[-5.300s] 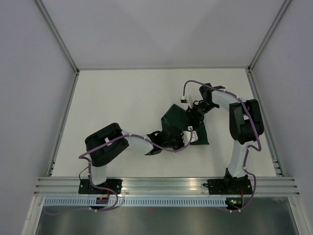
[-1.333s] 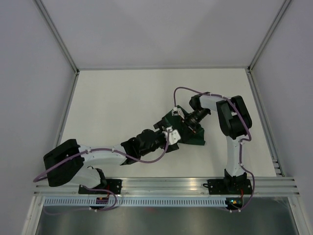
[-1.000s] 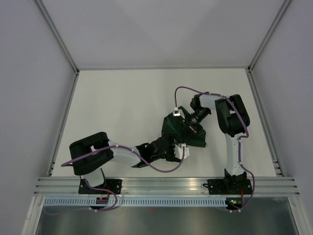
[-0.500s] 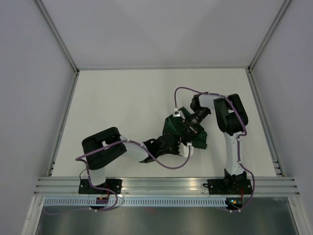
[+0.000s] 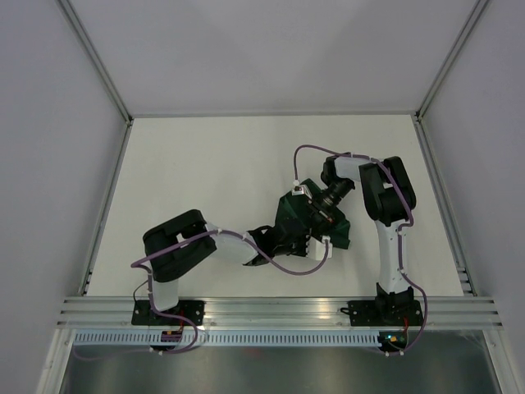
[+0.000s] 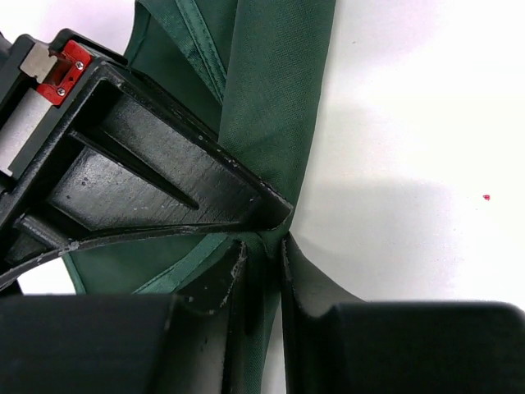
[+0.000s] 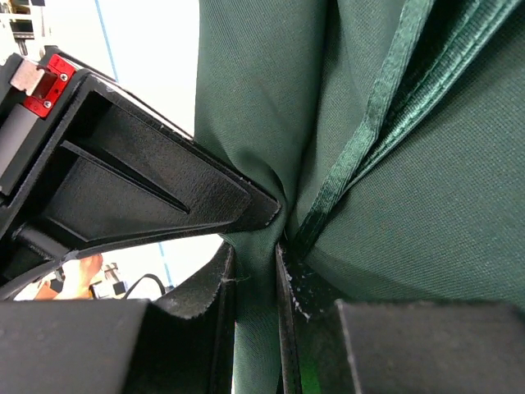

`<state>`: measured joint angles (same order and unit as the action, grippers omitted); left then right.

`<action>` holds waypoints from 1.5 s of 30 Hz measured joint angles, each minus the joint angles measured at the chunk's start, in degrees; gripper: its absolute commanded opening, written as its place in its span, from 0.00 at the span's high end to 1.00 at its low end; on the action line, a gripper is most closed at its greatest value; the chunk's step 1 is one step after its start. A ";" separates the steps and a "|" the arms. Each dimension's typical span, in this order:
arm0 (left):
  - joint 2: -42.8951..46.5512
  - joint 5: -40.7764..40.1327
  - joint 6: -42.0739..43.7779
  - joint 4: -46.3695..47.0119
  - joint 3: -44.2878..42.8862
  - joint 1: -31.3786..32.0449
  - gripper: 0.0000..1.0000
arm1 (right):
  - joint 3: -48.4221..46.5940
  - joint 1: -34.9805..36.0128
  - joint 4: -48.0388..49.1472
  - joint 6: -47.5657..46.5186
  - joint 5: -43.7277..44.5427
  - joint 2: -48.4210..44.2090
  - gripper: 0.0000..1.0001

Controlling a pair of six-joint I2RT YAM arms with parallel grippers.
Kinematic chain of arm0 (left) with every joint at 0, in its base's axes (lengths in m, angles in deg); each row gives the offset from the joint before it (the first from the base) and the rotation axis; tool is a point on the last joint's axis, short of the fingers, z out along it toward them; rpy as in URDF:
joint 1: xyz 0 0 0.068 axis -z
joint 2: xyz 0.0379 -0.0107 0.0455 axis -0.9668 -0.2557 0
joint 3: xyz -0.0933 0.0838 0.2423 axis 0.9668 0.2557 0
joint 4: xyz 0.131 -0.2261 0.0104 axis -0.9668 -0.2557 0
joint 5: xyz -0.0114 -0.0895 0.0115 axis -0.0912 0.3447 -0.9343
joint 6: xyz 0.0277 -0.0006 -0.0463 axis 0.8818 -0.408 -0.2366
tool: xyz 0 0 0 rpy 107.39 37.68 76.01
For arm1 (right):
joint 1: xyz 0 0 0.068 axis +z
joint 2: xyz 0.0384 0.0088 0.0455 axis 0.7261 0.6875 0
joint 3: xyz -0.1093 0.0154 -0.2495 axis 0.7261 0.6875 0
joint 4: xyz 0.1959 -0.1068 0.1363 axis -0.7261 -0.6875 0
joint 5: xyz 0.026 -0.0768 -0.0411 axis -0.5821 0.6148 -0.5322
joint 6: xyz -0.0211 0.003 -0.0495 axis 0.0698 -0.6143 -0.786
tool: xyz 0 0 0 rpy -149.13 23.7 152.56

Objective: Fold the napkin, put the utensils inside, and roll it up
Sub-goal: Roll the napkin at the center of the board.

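Observation:
The dark green napkin [image 5: 337, 231] lies bunched and folded near the table's middle, between the two arms. In the left wrist view a narrow fold of napkin [image 6: 275, 98] runs down between the jaws of my left gripper [image 6: 262, 256], which is shut on it. My left gripper [image 5: 305, 239] sits at the napkin's near edge. My right gripper [image 5: 317, 215] is at the cloth's near edge. In the right wrist view my right gripper [image 7: 256, 256] pinches a gathered fold of napkin [image 7: 426, 197] beside a hemmed edge. The utensils are out of view.
White table [image 5: 205, 172] with grey walls at the left, back and right. An aluminium rail [image 5: 279, 310] runs along the near edge by the arm bases. A tiny red speck [image 6: 486, 197] lies on the table right of the cloth.
My left gripper was open a second ago; it has moved right onto the napkin's near edge and shut on it. The right gripper has kept its hold almost in place.

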<state>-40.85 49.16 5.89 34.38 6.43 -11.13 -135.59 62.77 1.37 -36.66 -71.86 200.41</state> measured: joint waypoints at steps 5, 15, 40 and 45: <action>-0.02 1.79 -1.95 -3.02 -1.68 -0.79 0.98 | -0.02 -0.24 0.24 0.22 0.50 -0.48 0.65; -0.52 8.15 -11.02 -7.69 -5.25 -4.48 0.98 | 4.76 -1.66 14.05 5.25 6.62 -11.45 0.48; -12.02 42.18 -30.88 -22.84 -21.92 -16.26 0.98 | 43.95 -7.30 49.24 6.91 11.52 -55.56 0.38; -14.49 47.01 -32.63 -25.90 -24.96 -17.38 0.98 | 49.46 -0.15 51.54 4.76 14.34 -59.12 0.36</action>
<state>-55.34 96.18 -26.75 8.48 -18.53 -28.51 -86.12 62.62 52.91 -31.89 -57.52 141.28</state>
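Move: Both hands still pinch the napkin's rolled edge, so the roll lies between them, its middle about 2 cm right of the left hand and about 2 cm left of the right hand, level with both. The unrolled flap lies some 5 cm ahead of each, 2 cm towards the other hand and slightly lower. From the right hand, the napkin's near right corner is about 5 cm back and 8 cm right, and the left fingertips are about 4 cm left. The left hand keeps its pinch on the roll almost in place and turns its wrist some 60 degrees, so that its fingers swing from pointing forward-right to back-right, still slanting down. Meanwhile the right hand opens to let go, swings about 9 cm forward over the flap, rising and going some 6 cm right, then comes back to end about 4 cm right of and 4 cm above its old grip, its wrist turned about 60 degrees the other way and its fingers partly open over the right part of the roll. ##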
